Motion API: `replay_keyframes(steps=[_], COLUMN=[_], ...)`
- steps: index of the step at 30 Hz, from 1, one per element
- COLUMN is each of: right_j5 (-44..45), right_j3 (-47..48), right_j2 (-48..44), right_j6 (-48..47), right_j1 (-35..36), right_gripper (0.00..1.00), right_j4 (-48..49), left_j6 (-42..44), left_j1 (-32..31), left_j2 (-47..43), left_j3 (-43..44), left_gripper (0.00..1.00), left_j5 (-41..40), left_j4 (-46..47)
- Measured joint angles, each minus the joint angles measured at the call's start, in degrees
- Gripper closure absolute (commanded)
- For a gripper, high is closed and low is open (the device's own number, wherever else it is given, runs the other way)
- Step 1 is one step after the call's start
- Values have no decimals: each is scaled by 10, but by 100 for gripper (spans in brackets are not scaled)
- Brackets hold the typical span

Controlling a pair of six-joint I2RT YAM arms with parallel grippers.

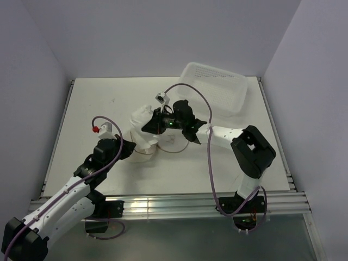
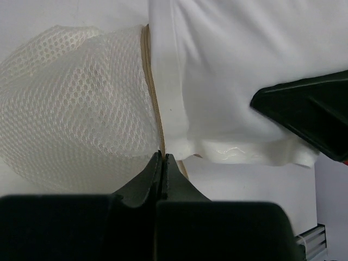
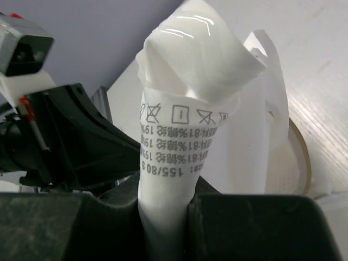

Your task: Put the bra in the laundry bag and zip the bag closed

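Note:
The laundry bag (image 1: pixel 144 145) is a round white mesh pouch (image 2: pixel 70 103) with a beige zip rim (image 2: pixel 154 98), standing mid-table. My left gripper (image 2: pixel 162 156) is shut on that rim at the bag's near-left edge (image 1: pixel 132 148). The bra (image 1: pixel 140 115), soft white fabric with a printed care label (image 3: pixel 174 136), hangs over the bag's mouth. My right gripper (image 3: pixel 166 198) is shut on the bra, holding it from the right just above the bag (image 1: pixel 149 124). In the left wrist view the bra (image 2: pixel 228 81) drapes beside the rim. The bag's disc lid (image 3: pixel 296 163) lies to the right of the bra.
A white perforated plastic basket (image 1: pixel 215 87) stands at the back right of the table (image 1: pixel 98 103). The right arm's body (image 1: pixel 244 147) stretches across the right half. Grey walls close in both sides, and a metal rail (image 1: pixel 179 204) runs along the near edge.

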Motion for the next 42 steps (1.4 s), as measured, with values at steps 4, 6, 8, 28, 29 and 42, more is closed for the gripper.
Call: replay_keyframes(steps=[4, 6, 8, 28, 29, 42], right_j5=[23, 30, 39, 169, 185, 417], right_j3=[7, -21, -51, -19, -15, -23], right_j2=[3, 10, 15, 116, 116, 130], right_j6=[5, 23, 36, 203, 217, 325], right_j1=[30, 49, 59, 89, 92, 174], right_gripper=[100, 100, 100, 100, 97, 26], right_j4=[13, 44, 61, 89, 86, 72], left_j6=[7, 11, 14, 4, -1, -30], left_j1=[0, 0, 0, -1, -4, -14], left_j2=[-2, -3, -4, 3, 6, -26], left_j3=[0, 0, 0, -55, -59, -100], left_gripper=[100, 100, 100, 100, 100, 100], left_j5=[-12, -14, -16, 65, 74, 61], left_j4=[2, 7, 8, 146, 160, 216])
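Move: The right hand, already holding the bra, has the laundry bag's open mouth about 5 cm to its left, some 2 cm nearer the base and 9 cm below; the bag's flap lies about 9 cm to the right, level fore and aft and 14 cm down. The left hand already pinches the brown zip rim, with that mouth about 4 cm ahead, 3 cm right and 3 cm below it, and the bra's cups 8 cm ahead and 4 cm to its right, roughly level. The right hand carries the bra down some 10 cm and about 6 cm to the left, first drawing back about 4 cm while sinking, then pushing left and down into the bag's mouth as its fingers swing clockwise some 30 degrees to point more forward, and only at the very end do they start to open around the bra. The left hand keeps its pinch on the zip rim, lifting it slightly and then drawing it about 3 cm right towards the incoming right hand, tilting as it goes. ##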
